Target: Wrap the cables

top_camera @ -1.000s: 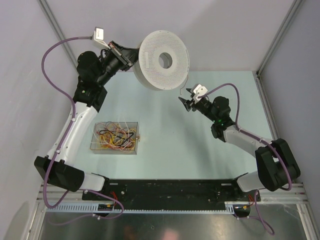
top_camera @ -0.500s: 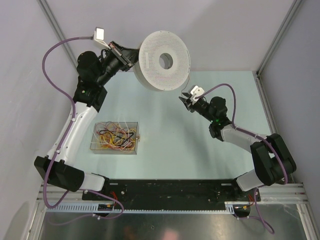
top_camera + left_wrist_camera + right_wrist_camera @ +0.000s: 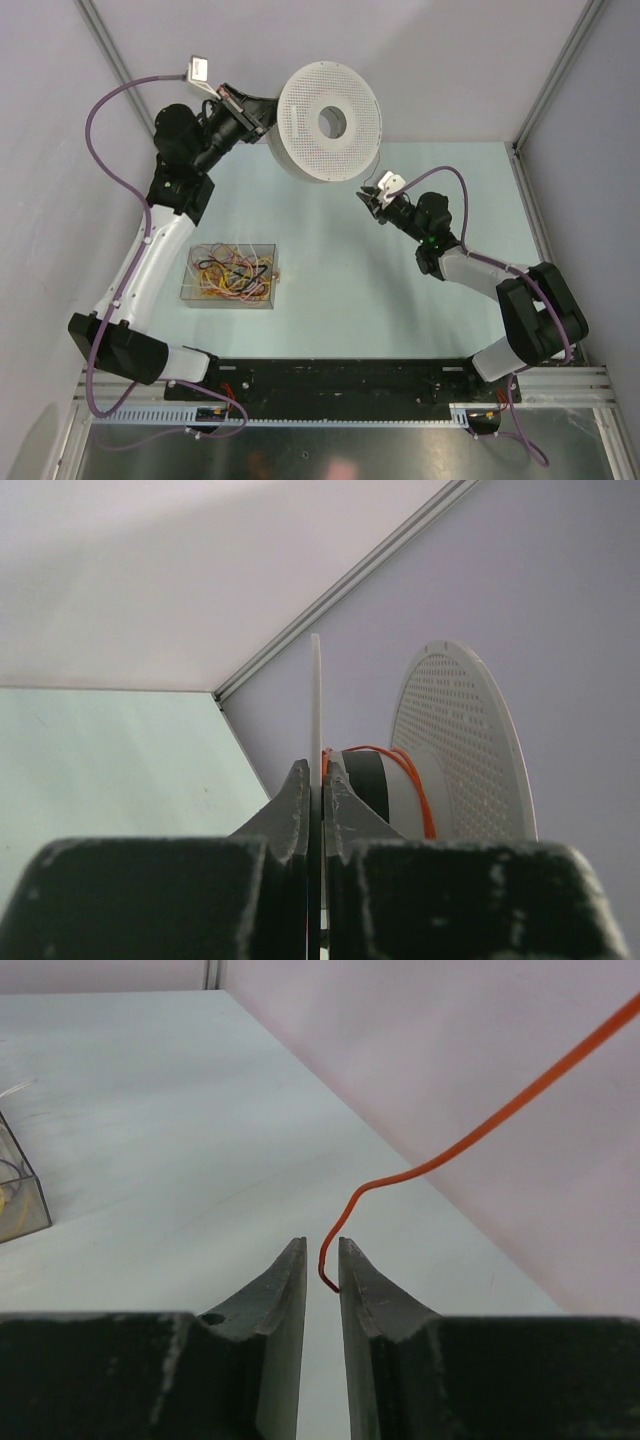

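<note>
The left gripper (image 3: 268, 118) (image 3: 322, 780) holds the white perforated spool (image 3: 305, 110) up in the air, shut on the thin edge of its far flange. An orange cable (image 3: 415, 780) is wound round the spool's hub. Its free end (image 3: 430, 1165) runs down into the right gripper (image 3: 322, 1250) (image 3: 372, 197). That gripper's jaws stand a narrow gap apart, and the wire tip touches the inner face of the right finger (image 3: 365, 1280). More cables, yellow, orange, red and white, lie tangled in a clear box (image 3: 232, 275) on the table.
The clear box stands at the left of the pale green table (image 3: 340, 290), its corner showing in the right wrist view (image 3: 20, 1205). Grey walls and a metal frame post (image 3: 555, 80) close in the back and sides. A black rail (image 3: 340, 378) runs along the near edge.
The right gripper's jaws have narrowed round the orange wire end, and the right arm has shifted slightly left toward the spool. The left arm and spool have not moved.
</note>
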`<state>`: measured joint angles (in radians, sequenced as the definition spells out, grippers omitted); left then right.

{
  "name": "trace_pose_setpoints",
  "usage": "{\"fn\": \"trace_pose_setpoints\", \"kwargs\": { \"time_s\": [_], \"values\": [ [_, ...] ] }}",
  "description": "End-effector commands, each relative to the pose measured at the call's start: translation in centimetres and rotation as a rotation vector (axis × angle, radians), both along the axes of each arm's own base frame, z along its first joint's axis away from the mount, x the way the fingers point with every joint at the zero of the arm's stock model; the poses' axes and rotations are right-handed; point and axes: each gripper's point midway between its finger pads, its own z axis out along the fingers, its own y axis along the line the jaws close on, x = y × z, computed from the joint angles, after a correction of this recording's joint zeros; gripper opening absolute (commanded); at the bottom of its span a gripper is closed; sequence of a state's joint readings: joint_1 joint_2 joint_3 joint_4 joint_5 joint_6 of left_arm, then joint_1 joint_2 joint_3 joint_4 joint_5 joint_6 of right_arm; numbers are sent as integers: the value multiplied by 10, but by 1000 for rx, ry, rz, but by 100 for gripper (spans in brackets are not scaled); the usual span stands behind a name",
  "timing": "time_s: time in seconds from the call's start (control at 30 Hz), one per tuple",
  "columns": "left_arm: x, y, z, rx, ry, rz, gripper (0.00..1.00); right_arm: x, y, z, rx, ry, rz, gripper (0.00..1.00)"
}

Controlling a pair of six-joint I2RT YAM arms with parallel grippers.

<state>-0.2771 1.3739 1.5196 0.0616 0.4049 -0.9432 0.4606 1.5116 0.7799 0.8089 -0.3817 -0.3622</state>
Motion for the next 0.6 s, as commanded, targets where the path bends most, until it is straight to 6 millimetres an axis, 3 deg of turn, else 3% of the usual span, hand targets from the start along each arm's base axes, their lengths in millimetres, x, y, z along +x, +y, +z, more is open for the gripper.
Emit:
{"fn": "trace_pose_setpoints", "kwargs": {
  "time_s": [0.0,0.17,0.33,0.47,0.57],
  "values": [
    [-28,8,48,-71,-132,-16,0,4,7,36,43,-103,13,22],
    [-25,10,46,-67,-130,5,0,2,6,38,42,-99,16,4],
    [-12,14,37,-43,-114,59,0,-10,13,32,1,-74,66,0],
    [13,26,13,28,-51,169,0,-35,23,19,-73,-19,147,0],
    [33,42,-9,98,9,291,0,-67,29,8,-141,8,225,0]
  ]
}}
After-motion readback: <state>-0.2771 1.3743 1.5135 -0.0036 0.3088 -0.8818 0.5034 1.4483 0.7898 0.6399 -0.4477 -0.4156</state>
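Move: The orange cable's free end sits right at the right hand's half-open fingertips, barely 1 cm ahead and 1 cm left. The spool it hangs from, already held by the left hand, is about 24 cm above the right hand, some 8 cm left and level fore-and-aft; the cable box is roughly 14 cm back, 30 cm left and 20 cm lower. From the left hand, the cable end lies about 17 cm right, 1 cm ahead and 24 cm below. Right fingers pinch the cable end, then draw back and left about 3 cm; left hand lowers the spool slightly. ##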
